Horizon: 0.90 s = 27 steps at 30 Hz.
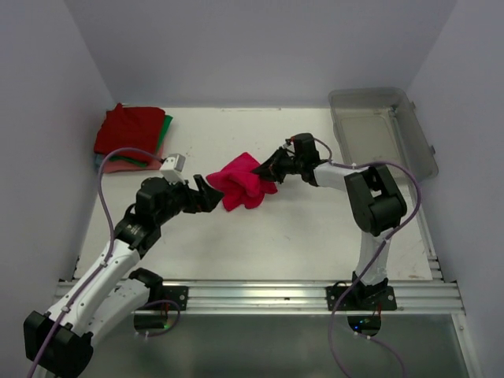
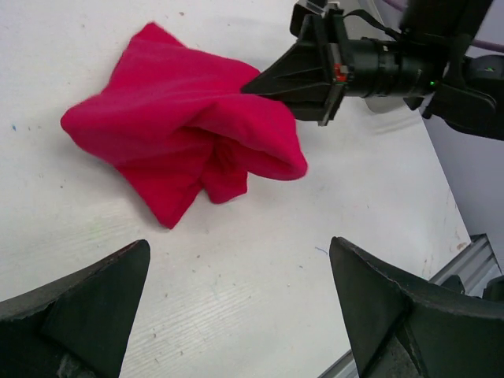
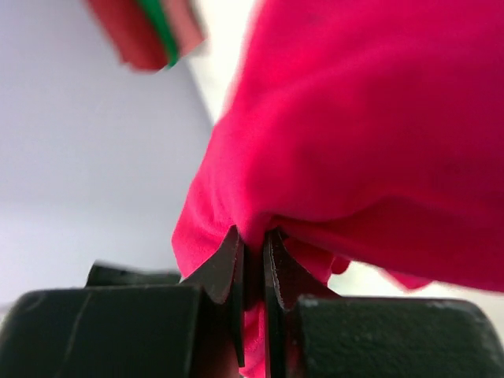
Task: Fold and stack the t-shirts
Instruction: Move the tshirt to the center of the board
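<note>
A crumpled crimson-pink t-shirt point(image 1: 241, 183) lies bunched in the middle of the table point(image 1: 299, 228). My right gripper point(image 1: 270, 168) is shut on a fold at its right edge; cloth is pinched between the jaws of the right gripper point(image 3: 253, 240) in the right wrist view, with the t-shirt point(image 3: 378, 118) filling the frame. My left gripper point(image 1: 211, 191) stands open just left of the shirt, its wide-spread fingers point(image 2: 87, 303) short of the t-shirt point(image 2: 173, 126) and holding nothing. A stack of folded t-shirts point(image 1: 130, 134), dark red over green and salmon-pink, sits at the back left.
A clear grey plastic bin point(image 1: 382, 130) stands at the back right. White walls close in the table on three sides. A metal rail point(image 1: 260, 295) with the arm bases runs along the near edge. The folded stack point(image 3: 150, 31) shows blurred in the right wrist view.
</note>
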{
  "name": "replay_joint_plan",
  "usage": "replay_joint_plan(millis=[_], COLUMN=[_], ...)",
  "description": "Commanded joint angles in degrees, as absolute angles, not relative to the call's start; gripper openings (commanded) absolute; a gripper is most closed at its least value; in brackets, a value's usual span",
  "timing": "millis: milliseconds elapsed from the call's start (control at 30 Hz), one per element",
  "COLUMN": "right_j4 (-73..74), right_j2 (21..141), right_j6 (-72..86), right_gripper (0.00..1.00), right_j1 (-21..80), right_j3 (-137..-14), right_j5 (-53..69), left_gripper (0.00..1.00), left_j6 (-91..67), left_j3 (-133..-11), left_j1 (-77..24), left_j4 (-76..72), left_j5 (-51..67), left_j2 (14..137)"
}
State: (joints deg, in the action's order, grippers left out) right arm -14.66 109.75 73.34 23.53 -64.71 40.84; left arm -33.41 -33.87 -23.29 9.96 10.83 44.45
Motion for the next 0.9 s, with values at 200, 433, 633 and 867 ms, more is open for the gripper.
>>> replay_joint_plan(millis=[200, 433, 633, 867], right_j4=[-7.38, -9.14, -12.56, -14.76], right_j2=[117.24, 118.92, 119.0, 118.39], right_j6=[71.54, 72.51, 73.65, 73.56], right_gripper=[0.0, 0.0, 0.0, 0.0], right_j1=[21.98, 20.3, 20.3, 20.3], right_j3=[-73.3, -74.27, -73.74, -72.69], right_j5=[34.28, 35.33, 37.35, 39.02], left_gripper=[1.0, 1.0, 0.99, 0.98], left_j6=[-35.59, -35.77, -36.21, -35.16], left_j3=[-27.79, -26.02, -29.26, -32.78], left_j1=[-24.26, -30.32, -35.68, -38.76], left_j4=[4.33, -4.29, -11.06, -19.77], left_j5=[13.01, 5.47, -5.07, -17.74], left_j2=[51.24, 61.24, 70.21, 82.06])
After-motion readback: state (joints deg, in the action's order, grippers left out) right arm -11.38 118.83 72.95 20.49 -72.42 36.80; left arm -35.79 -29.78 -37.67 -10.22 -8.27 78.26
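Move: The left hand is open and empty, with the t-shirt's middle about 10 cm ahead, 7 cm to its right and some 15 cm below. The shirt stack stands roughly 30 cm ahead and 33 cm left of the left hand. The right hand already pinches the t-shirt, whose middle lies about 6 cm to its left, 1 cm back and 6 cm below; the board's centre is about 2 cm ahead, 2 cm left and 11 cm down. The grey bin sits some 18 cm ahead and 45 cm right of the right hand. Down by about 15 cm goes the left hand, drifting some 4 cm right and first slightly back, then curving forward low over the board towards the t-shirt's near corner, tilting down and rolling, fingers staying wide open and short of the cloth. The right hand keeps its pinch, dips quickly about 4 cm, slides the shirt some 5 cm forward and slightly right, then stays. ##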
